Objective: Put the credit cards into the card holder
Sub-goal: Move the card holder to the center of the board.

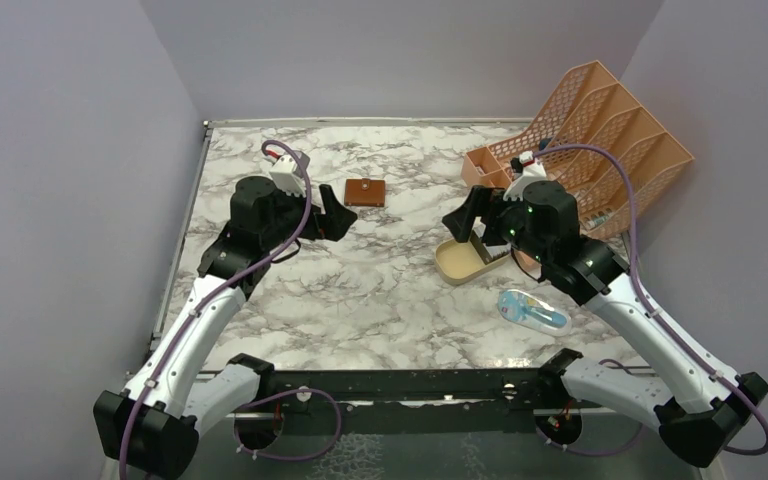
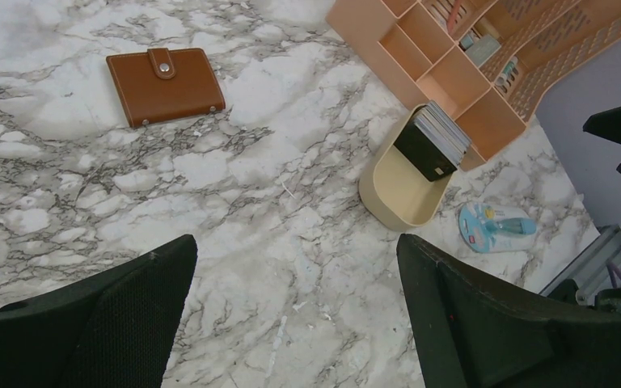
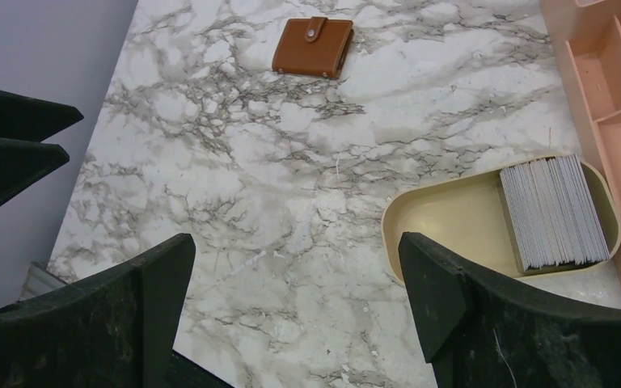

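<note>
The brown leather card holder (image 1: 364, 192) lies shut flat on the marble table, its snap stud up; it also shows in the left wrist view (image 2: 164, 86) and the right wrist view (image 3: 313, 48). A stack of credit cards (image 3: 551, 212), pale grey edges with a dark face (image 2: 432, 145), stands on edge in the tan oval tray (image 1: 457, 263). My left gripper (image 1: 337, 217) is open and empty, held above the table just left of the card holder. My right gripper (image 1: 465, 217) is open and empty, above the tray's left end.
A big orange mesh file rack (image 1: 600, 140) stands at the back right, right behind the tray. A blue-and-clear oblong packet (image 1: 531, 311) lies near the front right. Grey walls close in the table on three sides.
</note>
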You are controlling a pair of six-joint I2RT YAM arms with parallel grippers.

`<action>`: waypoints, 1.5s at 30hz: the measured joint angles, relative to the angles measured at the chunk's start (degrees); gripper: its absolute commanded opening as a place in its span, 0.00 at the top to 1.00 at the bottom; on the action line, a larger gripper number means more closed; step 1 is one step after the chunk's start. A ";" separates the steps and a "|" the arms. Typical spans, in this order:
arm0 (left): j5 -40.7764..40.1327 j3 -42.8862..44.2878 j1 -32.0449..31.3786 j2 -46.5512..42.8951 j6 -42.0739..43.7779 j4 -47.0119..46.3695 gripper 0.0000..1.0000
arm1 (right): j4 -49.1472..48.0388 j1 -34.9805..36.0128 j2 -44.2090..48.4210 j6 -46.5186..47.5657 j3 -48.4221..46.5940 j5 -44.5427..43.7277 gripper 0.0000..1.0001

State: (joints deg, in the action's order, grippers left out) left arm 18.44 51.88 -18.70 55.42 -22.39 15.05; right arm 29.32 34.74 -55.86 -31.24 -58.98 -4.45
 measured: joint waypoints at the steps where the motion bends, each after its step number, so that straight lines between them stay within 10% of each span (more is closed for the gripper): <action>1: 0.02 -0.02 0.00 0.22 -0.02 -0.09 0.03 | 0.00 0.00 0.04 0.00 0.00 -0.09 0.00; 17: -4.00 -0.55 0.00 6.71 -1.57 -4.28 0.12 | -0.04 0.00 0.04 -0.72 0.00 -0.42 0.00; 33: -22.73 22.53 0.00 47.15 -5.92 -5.77 0.43 | -0.94 0.00 0.04 -0.63 0.02 1.68 0.04; 45: -23.21 30.64 0.63 59.78 -3.02 -6.73 0.46 | -0.90 0.00 0.02 -0.44 0.00 3.32 0.05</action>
State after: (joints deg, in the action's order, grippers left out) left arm -4.78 82.52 -18.06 115.20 -25.41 8.32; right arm 28.42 34.74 -55.83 -31.68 -58.98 -1.13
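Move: The closed brown card holder lies about 24 cm ahead of the left hand, 4 cm to its right and some 24 cm below. On that same low level, the cream tray is roughly 7 cm ahead and 29 cm to the right of this hand, and the card stack in it about 11 cm ahead and 34 cm right. From the right hand, the card holder is about 28 cm ahead, 22 cm to the left and 24 cm down. Forward and down goes the left hand, slowly at first and then in one quick sweep of about 22 cm out and 19 cm down towards the card holder, ending almost straight down just above its near left part. The wrist swings counter-clockwise and tips the fingers down, each some 20 degrees, its left side rising, while the fingers narrow from wide open to about half. ##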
